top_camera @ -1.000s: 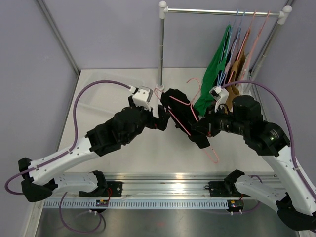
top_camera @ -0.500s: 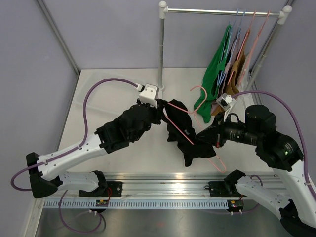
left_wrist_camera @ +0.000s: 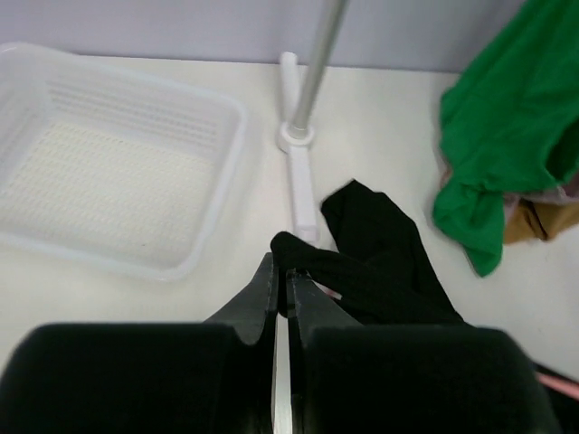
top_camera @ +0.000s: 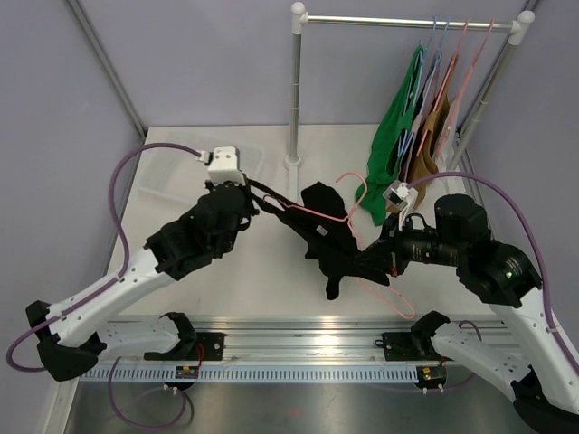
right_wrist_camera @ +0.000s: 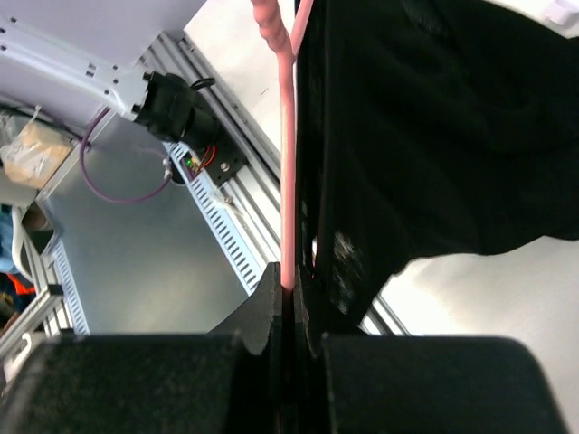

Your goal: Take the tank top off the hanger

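The black tank top (top_camera: pixel 330 240) hangs in mid-air between both arms, still on the pink hanger (top_camera: pixel 357 185). My left gripper (top_camera: pixel 256 201) is shut on a strap of the tank top (left_wrist_camera: pixel 389 262), which is stretched out to the left; the left gripper (left_wrist_camera: pixel 282 271) pinches the black fabric at its fingertips. My right gripper (top_camera: pixel 384 258) is shut on the hanger's thin pink wire (right_wrist_camera: pixel 288 181). In the right wrist view the right gripper (right_wrist_camera: pixel 289 285) clamps that wire, with the tank top (right_wrist_camera: pixel 434 136) draped just to its right.
A white mesh basket (left_wrist_camera: pixel 109 172) sits on the table at the back left. The clothes rack's pole (top_camera: pixel 296 90) stands behind the garment, and a green garment (top_camera: pixel 393 136) and other clothes hang on hangers at the back right. The aluminium rail (top_camera: pixel 298 348) runs along the near edge.
My left gripper went from open to shut on the tank top's strap and drew back left, stretching the fabric. The hanger and the right gripper shifted slightly.
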You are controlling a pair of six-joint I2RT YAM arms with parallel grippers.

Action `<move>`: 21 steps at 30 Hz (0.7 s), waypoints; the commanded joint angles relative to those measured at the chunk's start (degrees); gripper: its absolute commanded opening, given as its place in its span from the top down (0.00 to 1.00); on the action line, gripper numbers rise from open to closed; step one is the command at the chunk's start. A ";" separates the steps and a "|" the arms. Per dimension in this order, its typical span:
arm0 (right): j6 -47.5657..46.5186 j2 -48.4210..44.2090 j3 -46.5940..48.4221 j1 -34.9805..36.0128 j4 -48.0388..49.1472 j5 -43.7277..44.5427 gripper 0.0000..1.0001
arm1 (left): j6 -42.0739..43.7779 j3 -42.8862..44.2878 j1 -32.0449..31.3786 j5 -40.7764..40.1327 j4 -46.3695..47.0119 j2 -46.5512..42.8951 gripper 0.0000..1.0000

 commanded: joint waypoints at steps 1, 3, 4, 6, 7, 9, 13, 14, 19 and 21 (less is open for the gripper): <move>-3.66 -1.90 -0.19 0.48 1.83 -6.95 1.00 | -5.67 -1.04 6.87 -3.74 -4.57 -6.76 1.00; -4.10 -3.57 -0.71 0.48 2.89 -8.00 1.00 | -6.02 -2.02 9.43 -0.31 -5.19 -8.88 1.00; -4.36 -4.19 -0.98 0.48 4.11 -8.53 1.00 | -6.19 -2.55 11.62 0.66 -6.15 -10.37 1.00; -4.63 -6.21 -1.59 0.48 5.70 -10.73 1.00 | -6.55 -2.99 13.39 3.47 -7.30 -11.35 1.00; -4.98 -7.34 -2.55 0.48 8.06 -11.87 1.00 | -6.72 -3.34 14.27 4.18 -8.35 -11.61 1.00; -4.89 -8.67 -4.05 0.48 11.05 -15.21 1.00 | -6.64 -3.95 14.45 6.64 -8.71 -12.66 1.00; -1.31 -11.39 -10.09 0.48 25.42 -15.66 1.00 | -5.23 -7.73 14.45 17.96 -4.43 -16.26 1.00; -0.33 -12.18 -11.25 0.48 28.44 -13.39 1.00 | -5.32 -10.26 14.45 22.60 -3.45 -17.58 1.00; 10.39 -12.63 -21.18 0.48 56.15 -0.82 1.00 | -6.64 -19.58 14.45 38.34 6.11 -26.02 1.00; 15.38 -11.49 -26.52 0.48 66.83 3.31 1.00 | -7.60 -23.53 14.36 45.21 8.77 -27.17 1.00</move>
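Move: The left gripper holds one shoulder strap of the black tank top. The pink hanger's left end is only about 4 cm to its right and 3 cm back, nearly level. The bulk of the tank top hangs roughly 17 cm right, 11 cm back and 8 cm lower; the white basket is some 25 cm ahead, 16 cm left and 28 cm below. From the right gripper, shut on the hanger, that hanger end lies about 19 cm left and 12 cm ahead, nearly level. Keep the left gripper shut on the strap and pull it left about 8 cm, away from the hanger; then bring it back and down some 5 cm each, easing right again and turning clockwise. Keep the right gripper clamped on the hanger, drawing it back and up 3 to 4 cm, then forward about 4 cm while tipping the fingers up some 30 degrees, swinging the hanger's left end forward, away from the strap. ##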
